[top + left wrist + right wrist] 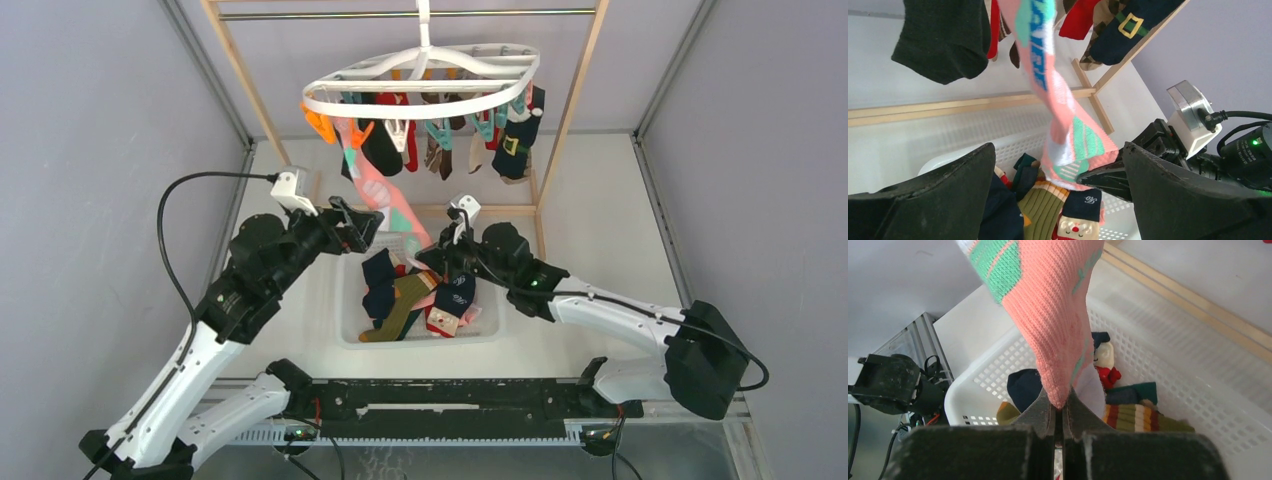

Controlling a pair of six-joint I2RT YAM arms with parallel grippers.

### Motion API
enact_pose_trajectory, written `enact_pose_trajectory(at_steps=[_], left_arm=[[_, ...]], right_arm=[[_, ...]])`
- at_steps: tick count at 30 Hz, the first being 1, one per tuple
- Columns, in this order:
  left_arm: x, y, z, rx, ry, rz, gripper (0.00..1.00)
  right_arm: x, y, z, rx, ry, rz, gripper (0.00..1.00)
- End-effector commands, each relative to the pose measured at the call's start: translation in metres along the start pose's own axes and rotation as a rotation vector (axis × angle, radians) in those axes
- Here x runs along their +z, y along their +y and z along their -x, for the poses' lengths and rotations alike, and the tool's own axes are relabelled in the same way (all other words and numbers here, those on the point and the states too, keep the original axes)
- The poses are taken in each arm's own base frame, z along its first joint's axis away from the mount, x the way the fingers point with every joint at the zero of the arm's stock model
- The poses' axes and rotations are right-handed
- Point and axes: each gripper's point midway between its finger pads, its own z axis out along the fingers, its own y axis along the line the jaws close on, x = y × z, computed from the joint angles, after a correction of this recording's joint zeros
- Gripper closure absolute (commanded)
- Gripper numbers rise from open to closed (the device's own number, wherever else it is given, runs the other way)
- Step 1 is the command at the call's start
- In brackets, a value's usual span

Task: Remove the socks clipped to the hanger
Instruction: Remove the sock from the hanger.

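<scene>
The white oval hanger point(420, 80) hangs from the rail with several socks clipped under it, among them a black sock point(383, 148) and a navy buckle sock point(517, 140). A long salmon pink sock point(385, 200) with teal stripes stretches from its clip down over the basket. My right gripper point(1059, 402) is shut on that sock's lower tip point(1053, 315). My left gripper point(1058, 146) stands wide open beside the pink sock point(1068, 125), its fingers apart from the fabric. In the top view the left gripper point(365, 228) is just left of the sock and the right gripper point(440, 255) just right of its lower end.
A white mesh basket point(350, 330) under both grippers holds several loose socks, olive, navy and a Santa one point(1075, 227). The wooden rack frame point(575, 110) stands around the hanger, with a low wooden crossbar point(948, 107) behind the basket. The right arm's wrist camera point(1193, 117) is close to my left fingers.
</scene>
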Motion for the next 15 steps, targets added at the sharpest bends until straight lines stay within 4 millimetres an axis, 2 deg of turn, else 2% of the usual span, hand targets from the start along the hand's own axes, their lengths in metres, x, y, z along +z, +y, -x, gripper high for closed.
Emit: enact_pose_trajectory(at_steps=[1, 15], left_arm=[[-0.010, 0.005, -0.001, -0.020, -0.029, 0.015, 0.00], [-0.014, 0.010, -0.010, -0.037, -0.024, 0.021, 0.00]], right_arm=[[-0.016, 0.005, 0.018, 0.014, -0.074, 0.012, 1.00], [-0.063, -0.032, 0.020, 0.063, -0.127, -0.070, 1.00]])
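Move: The right hand already grips the lower end of the pink sock, whose upper end is still held by an orange clip on the hanger, some 14 cm ahead, 14 cm left and 22 cm above. The empty white clip is about 10 cm right of that clip and level with it, and the basket's middle is about 2 cm ahead, 1 cm left and 18 cm below the hand. From the left hand the orange clip is about 13 cm ahead, 6 cm left and 9 cm up. With its fingers kept shut on the sock's lower end, the right arm pulls the sock about 6 cm to the right over the basket towards its right-hand side, starting with a slight backward ease, rising a little at the end and turning some 5 degrees clockwise. The left hand, empty and wide open, eases a couple of centimetres back, left and down and doesn't take hold of anything. ##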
